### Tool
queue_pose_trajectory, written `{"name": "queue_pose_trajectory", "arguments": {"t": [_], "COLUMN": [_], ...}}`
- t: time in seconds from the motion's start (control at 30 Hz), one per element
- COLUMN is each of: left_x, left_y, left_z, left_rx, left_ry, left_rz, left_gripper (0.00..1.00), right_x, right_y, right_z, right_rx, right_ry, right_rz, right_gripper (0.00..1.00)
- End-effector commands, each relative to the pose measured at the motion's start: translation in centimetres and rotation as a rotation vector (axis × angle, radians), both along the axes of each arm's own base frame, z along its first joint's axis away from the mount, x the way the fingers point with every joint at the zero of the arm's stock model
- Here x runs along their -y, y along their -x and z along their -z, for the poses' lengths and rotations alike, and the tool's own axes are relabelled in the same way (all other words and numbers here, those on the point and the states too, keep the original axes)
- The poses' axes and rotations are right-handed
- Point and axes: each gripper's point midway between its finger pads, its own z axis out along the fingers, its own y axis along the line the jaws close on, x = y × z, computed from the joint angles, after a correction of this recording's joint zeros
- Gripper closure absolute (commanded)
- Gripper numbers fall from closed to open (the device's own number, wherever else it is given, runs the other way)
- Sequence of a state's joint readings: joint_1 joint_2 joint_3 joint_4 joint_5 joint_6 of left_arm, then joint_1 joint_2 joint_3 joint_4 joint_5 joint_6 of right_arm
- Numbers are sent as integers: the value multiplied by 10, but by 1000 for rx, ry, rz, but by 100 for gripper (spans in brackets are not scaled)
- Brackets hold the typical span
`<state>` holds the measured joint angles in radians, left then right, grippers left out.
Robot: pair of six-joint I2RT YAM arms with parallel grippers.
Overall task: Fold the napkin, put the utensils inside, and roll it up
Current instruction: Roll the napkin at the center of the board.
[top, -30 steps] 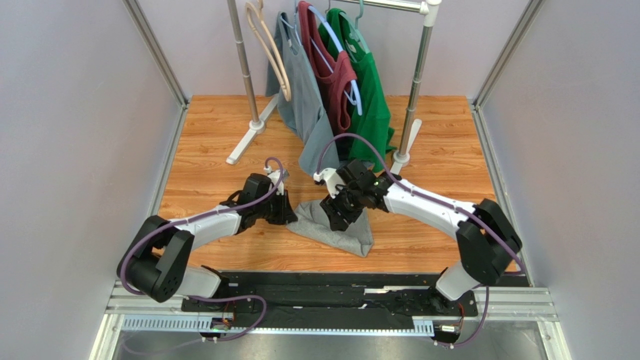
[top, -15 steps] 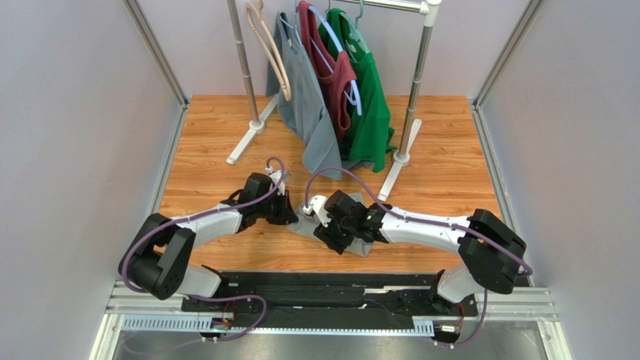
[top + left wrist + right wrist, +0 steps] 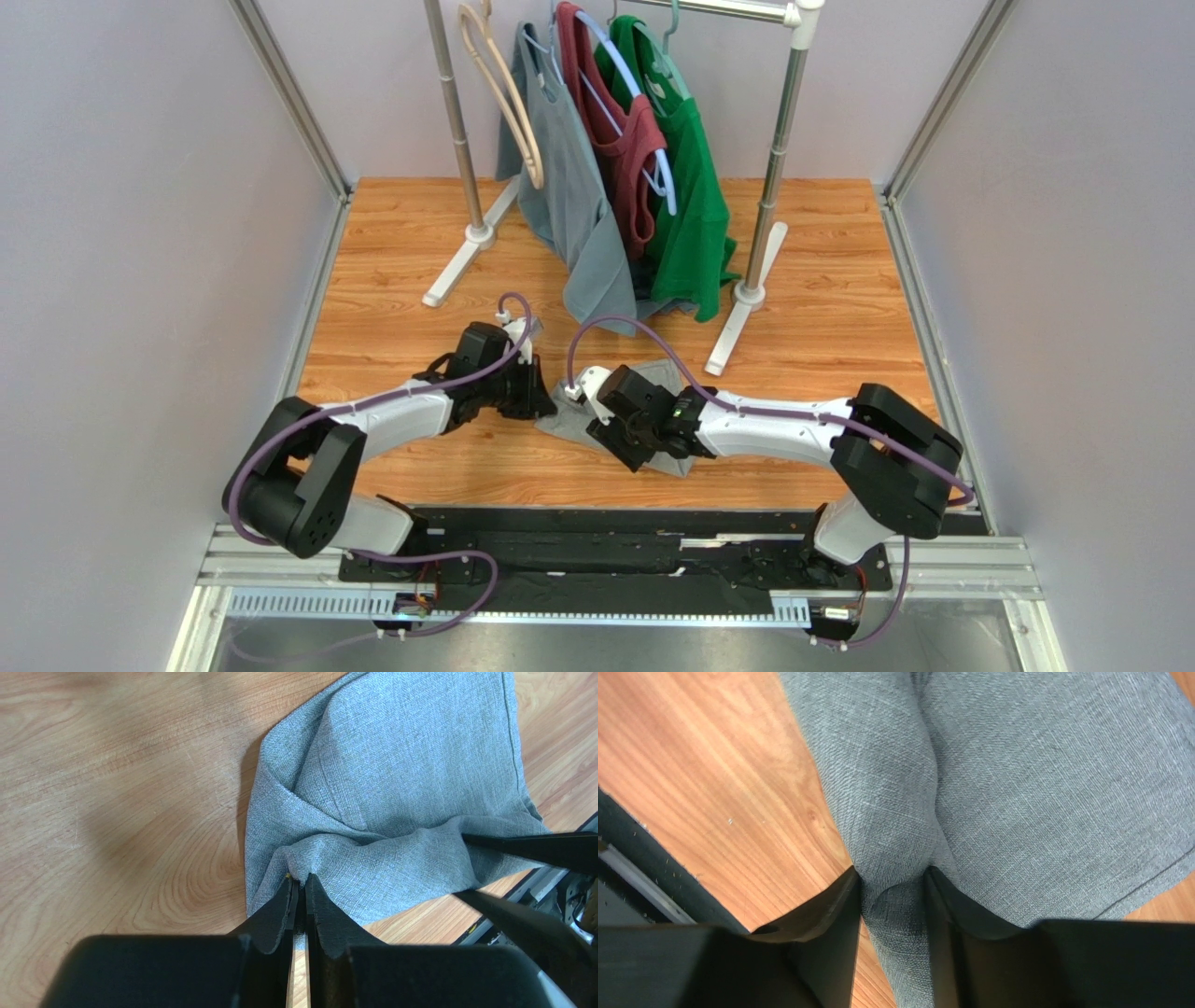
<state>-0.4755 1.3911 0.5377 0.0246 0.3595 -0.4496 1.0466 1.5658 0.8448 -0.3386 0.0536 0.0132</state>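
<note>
The grey napkin (image 3: pixel 683 455) lies bunched on the wooden table between both arms; its folds fill the left wrist view (image 3: pixel 393 777) and the right wrist view (image 3: pixel 1032 777). My left gripper (image 3: pixel 540 401) is shut on the napkin's left edge, the cloth pinched at its tips (image 3: pixel 298 878). My right gripper (image 3: pixel 624 437) sits low over the napkin's near side, its jaws pressing from both sides on a raised ridge of cloth (image 3: pixel 892 875). Its fingers (image 3: pixel 519 843) also show at the right of the left wrist view. The utensils are out of view.
A clothes rack (image 3: pixel 769 210) stands at the back with a grey shirt (image 3: pixel 568 196), a maroon top (image 3: pixel 624 140) and a green shirt (image 3: pixel 694 182) hanging; its white feet (image 3: pixel 456 266) rest on the table. A black rail (image 3: pixel 589 539) runs along the near edge.
My right arm has moved toward the near edge, dropping onto the napkin, and its jaws have narrowed around a fold. The left arm and its grip are unchanged.
</note>
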Motion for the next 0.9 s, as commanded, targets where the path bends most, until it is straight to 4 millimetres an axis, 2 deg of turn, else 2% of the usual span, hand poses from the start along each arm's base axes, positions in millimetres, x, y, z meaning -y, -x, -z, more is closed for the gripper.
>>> {"name": "queue_pose_trajectory", "arguments": {"t": [0.0, 0.07, 0.1, 0.2, 0.23, 0.27, 0.43, 0.47, 0.5, 0.57, 0.7, 0.87], "left_x": [1, 1, 0, -6, -9, -9, -20, -20, -22, -21, -23, -27], "left_y": [-7, -10, -12, -10, -10, -11, -7, -9, -4, -1, 10, 11], "left_z": [-17, -23, -28, -35, -35, -43, -50, -61, -55, -60, -49, -51], "left_rx": [38, 51, 64, 73, 76, 103, 181, 230, 229, 264, 251, 282], "left_ry": [17, 25, 33, 28, 21, 32, 42, 70, 69, 98, 108, 129], "left_rz": [-20, -43, -61, -93, -109, -114, -149, -153, -155, -146, -127, -161], "left_gripper": [83, 76, 61, 43, 41, 40, 38, 38, 37, 37, 37, 37], "right_x": [12, 13, 13, 11, 10, 10, -3, -4, -4, -9, -10, -9], "right_y": [12, 16, 16, 18, 19, 20, 33, 35, 34, 39, 36, 33], "right_z": [24, 30, 30, 30, 29, 28, 25, 25, 24, 22, 21, 19], "right_rx": [-69, -91, -96, -103, -111, -114, -209, -225, -239, -285, -354, -448], "right_ry": [49, 52, 53, 46, 41, 37, -18, -24, -33, -61, -103, -152], "right_rz": [72, 78, 78, 70, 62, 57, -14, -20, -19, -44, -54, -64], "right_gripper": [67, 73, 76, 82, 83, 85, 90, 92, 92, 93, 94, 95]}}
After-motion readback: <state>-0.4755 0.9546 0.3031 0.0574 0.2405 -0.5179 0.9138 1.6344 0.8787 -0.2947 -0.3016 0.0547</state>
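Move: The left hand still pinches the rolled edge near the napkin's left end, which lies at its fingertips. The right hand has the middle of that roll between its half-open fingers, almost at the hand point. The roll's right end is about 7 cm to the right and 1 cm nearer. The rack's right foot ends some 15 cm ahead of the right hand and 11 cm to its right, at table level. Up about 5 cm goes the left hand, spreading its fingers wide to let go of the napkin's left end, then back and left about 3 cm while sinking to its old height, fingertips tilting up and forward. The right hand closes on the roll's middle, pinches it, then shifts some 2 cm left, swinging its fingertips left and back by about 20 degrees. ##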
